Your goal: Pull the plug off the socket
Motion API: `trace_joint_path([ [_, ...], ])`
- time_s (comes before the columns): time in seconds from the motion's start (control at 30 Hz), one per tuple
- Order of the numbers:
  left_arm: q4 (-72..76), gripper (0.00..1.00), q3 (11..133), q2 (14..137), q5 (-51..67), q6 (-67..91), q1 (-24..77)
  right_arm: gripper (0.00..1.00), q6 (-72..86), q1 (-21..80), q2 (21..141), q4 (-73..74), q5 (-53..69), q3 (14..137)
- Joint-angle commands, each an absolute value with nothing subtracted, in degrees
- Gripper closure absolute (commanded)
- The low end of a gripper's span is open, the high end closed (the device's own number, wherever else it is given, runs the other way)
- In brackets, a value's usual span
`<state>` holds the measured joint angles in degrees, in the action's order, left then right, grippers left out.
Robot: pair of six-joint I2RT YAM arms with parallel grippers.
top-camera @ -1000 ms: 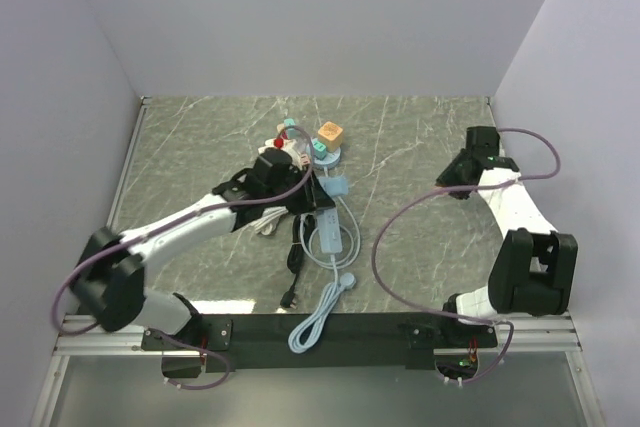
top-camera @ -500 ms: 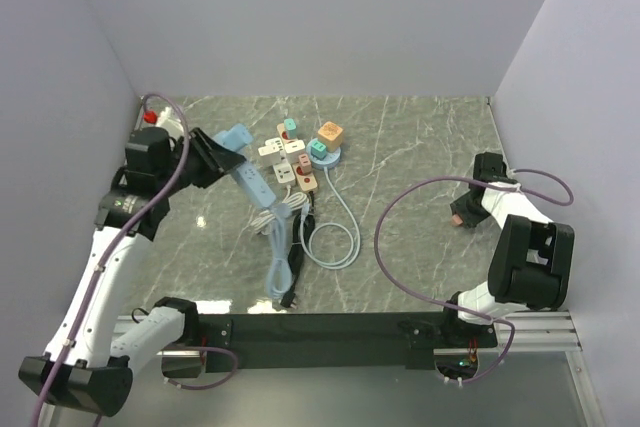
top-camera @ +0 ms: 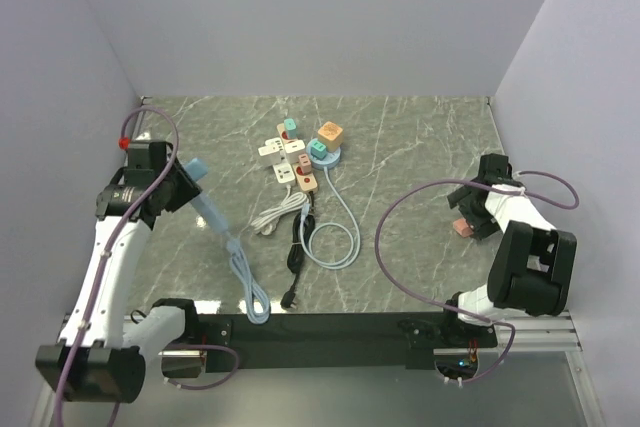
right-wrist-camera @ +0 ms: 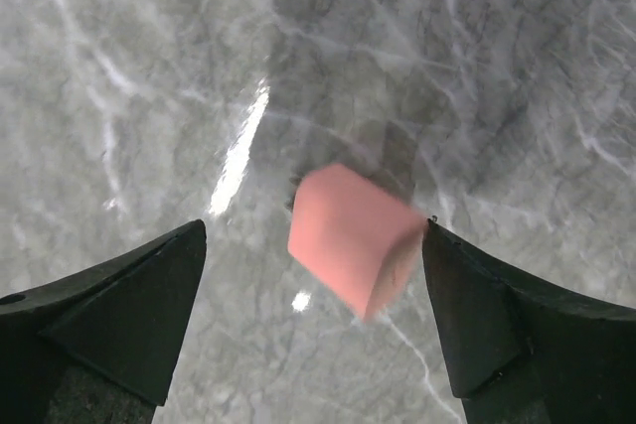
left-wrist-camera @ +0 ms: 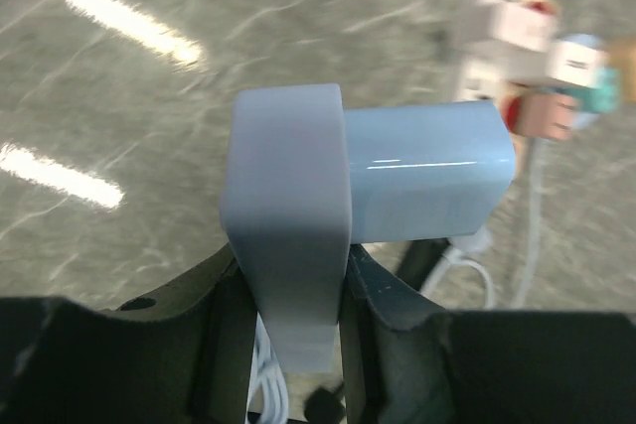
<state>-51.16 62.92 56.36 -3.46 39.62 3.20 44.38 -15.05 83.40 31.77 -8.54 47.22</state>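
My left gripper is shut on a light-blue socket strip, held off the table at the left. A light-blue plug block sits on the strip's side. The strip's pale cable trails down to the near edge. At the right, my right gripper stands open. A pink cube plug lies between its fingers, blurred, close to the right finger, with the table just below it.
A cluster of white and tan socket strips with coloured plugs lies at the table's middle back, beside an orange cube on a teal base. A white cable loop and a black cord lie in front. Walls close both sides.
My right gripper has opened and let go of the pink plug. My left arm has swung from the middle to the left with the blue strip, and raised it a little.
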Motion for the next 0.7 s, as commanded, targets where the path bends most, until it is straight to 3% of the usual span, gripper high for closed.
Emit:
trace_joint_path([
  [0.0,-45.6,1.0,59.4,56.7,-0.4,36.4,-1.5,0.04,44.0,-15.5,78.1,33.4,-7.1,49.0],
  [0.27,-37.5,0.99,55.1,62.5,9.7,29.4,-5.9,0.02,39.5,-12.3,70.9,38.7,-1.4,57.7],
  [0.33,-35.3,0.99,53.6,63.8,14.9,28.4,-5.8,0.02,35.4,-9.3,71.5,39.2,4.2,59.0],
  [0.4,-33.6,0.99,51.6,64.6,21.8,27.3,-5.8,0.02,31.8,-6.6,71.4,34.6,17.2,57.8],
  [0.67,-32.3,0.99,51.1,68.7,32.7,21.7,3.3,0.06,26.2,18.6,75.5,22.3,37.2,61.6],
])
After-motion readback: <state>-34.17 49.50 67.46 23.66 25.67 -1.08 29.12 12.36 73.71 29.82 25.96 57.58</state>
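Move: The light-blue plug still sits in the light-blue strip that the left hand holds up. It lies about 60 cm to the right hand's left, 2 cm ahead and some 19 cm above it, and about 4 cm ahead, 3 cm right and 1 cm above the left hand's grip. Just released, the pink plug is 1 cm back, 1 cm left and 2 cm below the right hand; the loose blue cord is 33 cm left, 4 cm back and 3 cm below. The right hand, already open and empty, lifts off from the pink plug, rising and easing forward at first, then swings fast to its left towards the held strip, in all about 23 cm left and some 14 cm up, turning around 60 degrees counter-clockwise with its fingers tipping up out of the steep downward point and staying wide open. Meanwhile the left hand keeps its grip on the strip and brings it down about 9 cm, drifting first slightly left, then back to the right and a little forward to meet the other hand, turning clockwise some 25 degrees as it comes. ##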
